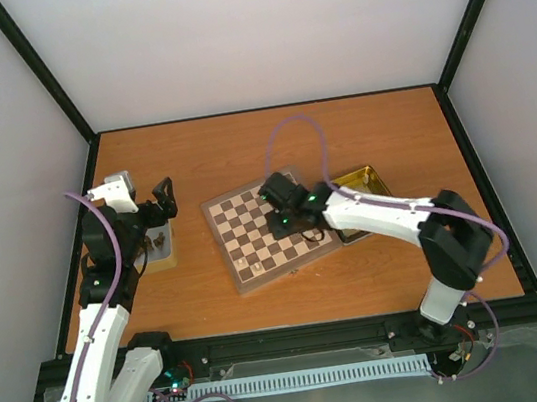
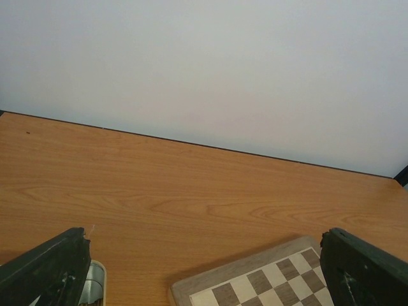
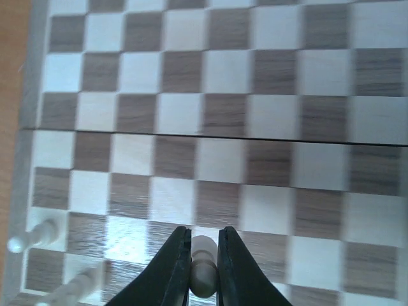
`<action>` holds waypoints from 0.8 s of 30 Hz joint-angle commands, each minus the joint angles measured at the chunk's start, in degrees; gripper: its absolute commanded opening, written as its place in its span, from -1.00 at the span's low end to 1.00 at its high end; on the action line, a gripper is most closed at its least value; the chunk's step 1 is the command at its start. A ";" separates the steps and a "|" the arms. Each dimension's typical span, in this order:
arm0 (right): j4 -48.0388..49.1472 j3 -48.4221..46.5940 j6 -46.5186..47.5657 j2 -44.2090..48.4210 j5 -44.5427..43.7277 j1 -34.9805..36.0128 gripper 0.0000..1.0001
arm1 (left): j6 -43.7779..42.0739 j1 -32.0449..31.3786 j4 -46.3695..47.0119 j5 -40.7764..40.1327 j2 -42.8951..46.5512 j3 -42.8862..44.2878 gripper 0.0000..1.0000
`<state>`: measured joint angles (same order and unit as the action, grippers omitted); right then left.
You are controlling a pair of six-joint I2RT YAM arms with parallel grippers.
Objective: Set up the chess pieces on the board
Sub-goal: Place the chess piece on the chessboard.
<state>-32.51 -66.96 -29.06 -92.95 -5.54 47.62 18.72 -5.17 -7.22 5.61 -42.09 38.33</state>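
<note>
The board (image 1: 265, 232) lies mid-table, its checkered squares filling the right wrist view (image 3: 210, 127). My right gripper (image 1: 282, 199) hangs over the board's far right part, shut (image 3: 204, 233) on a cream-white chess piece (image 3: 204, 271) held between the fingertips just above the squares. Two more cream pieces (image 3: 29, 239) stand at the board's edge, low on the left of that view. My left gripper (image 1: 161, 202) is open left of the board, its black fingers (image 2: 44, 274) wide apart with nothing between them; a board corner (image 2: 255, 287) shows below it.
A silver metal tray (image 1: 161, 247) holding dark pieces sits under the left arm, its rim (image 2: 95, 284) showing in the left wrist view. A gold tin (image 1: 367, 184) stands right of the board, partly hidden by the right arm. Black frame posts and white walls enclose the table.
</note>
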 commanded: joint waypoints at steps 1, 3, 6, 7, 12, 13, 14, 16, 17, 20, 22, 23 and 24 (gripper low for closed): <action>-2.15 -5.98 -1.49 -6.74 -1.77 5.77 -0.75 | 0.97 -0.19 0.81 0.54 0.82 1.76 1.00; -2.11 -7.94 -1.80 -8.87 -1.26 7.35 -0.76 | 0.97 -0.19 0.73 0.42 0.94 1.78 0.99; -2.15 -10.26 -1.94 -11.47 -0.10 8.69 -0.75 | 0.97 -0.19 0.66 0.37 1.13 1.75 1.00; -2.25 -10.80 -1.93 -12.23 0.30 9.17 -0.75 | 0.97 -0.19 0.65 0.44 1.17 1.74 0.99; -2.42 -13.10 -1.34 -15.33 1.93 10.94 -0.75 | 0.97 -0.19 0.72 0.50 1.13 1.73 1.00; -2.32 -13.37 -1.35 -15.82 2.58 11.22 -0.74 | 0.97 -0.19 0.71 0.46 1.21 1.67 1.00; -2.24 -13.61 -1.35 -16.33 3.19 11.46 -0.74 | 0.97 -0.19 0.72 0.46 1.23 1.67 0.99; -2.30 -14.12 -1.35 -17.14 4.20 11.82 -0.74 | 0.97 -0.19 0.73 0.46 1.15 1.67 1.00; -2.41 -14.30 -1.30 -17.44 4.36 12.09 -0.74 | 0.97 -0.24 0.68 0.51 1.14 1.69 1.00; -2.58 -14.42 -1.41 -17.95 4.70 12.65 -0.73 | 0.97 -0.19 0.74 0.59 1.13 1.69 0.99; -2.76 -14.47 -1.43 -18.28 4.79 12.85 -0.73 | 0.98 -0.19 0.77 0.56 1.13 1.70 1.00; -2.98 -14.42 -1.48 -18.38 4.69 12.85 -0.73 | 0.99 -0.19 0.74 0.55 1.17 1.69 0.99; -3.08 -14.41 -1.49 -18.34 4.56 12.85 -0.73 | 0.97 -0.19 0.72 0.55 1.15 1.68 0.99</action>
<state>-34.83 -80.01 -30.04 -110.54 -1.19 59.88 19.09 -5.17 -7.25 5.78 -41.47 38.33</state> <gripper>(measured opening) 0.133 0.997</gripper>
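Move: I already hold the white chess piece in my right hand. The square I am taking it to, second from the left in the board's second-nearest row, lies about 11 cm to this hand's left, 6 cm back and 8 cm below. One white pawn stands 14 cm left and 7 cm back of the hand; a second white piece stands 9 cm left and 9 cm back. From my left hand that square is some 18 cm right, 6 cm back and 25 cm below. Keeping the piece pinched, I sweep my right hand left across the chessboard towards the standing white pieces at its near-left corner, about 10 cm, coming back and sinking some 5 cm each. The swing starts fast and eases off, and the last stretch bends more back and down as the wrist turns a little counter-clockwise. ##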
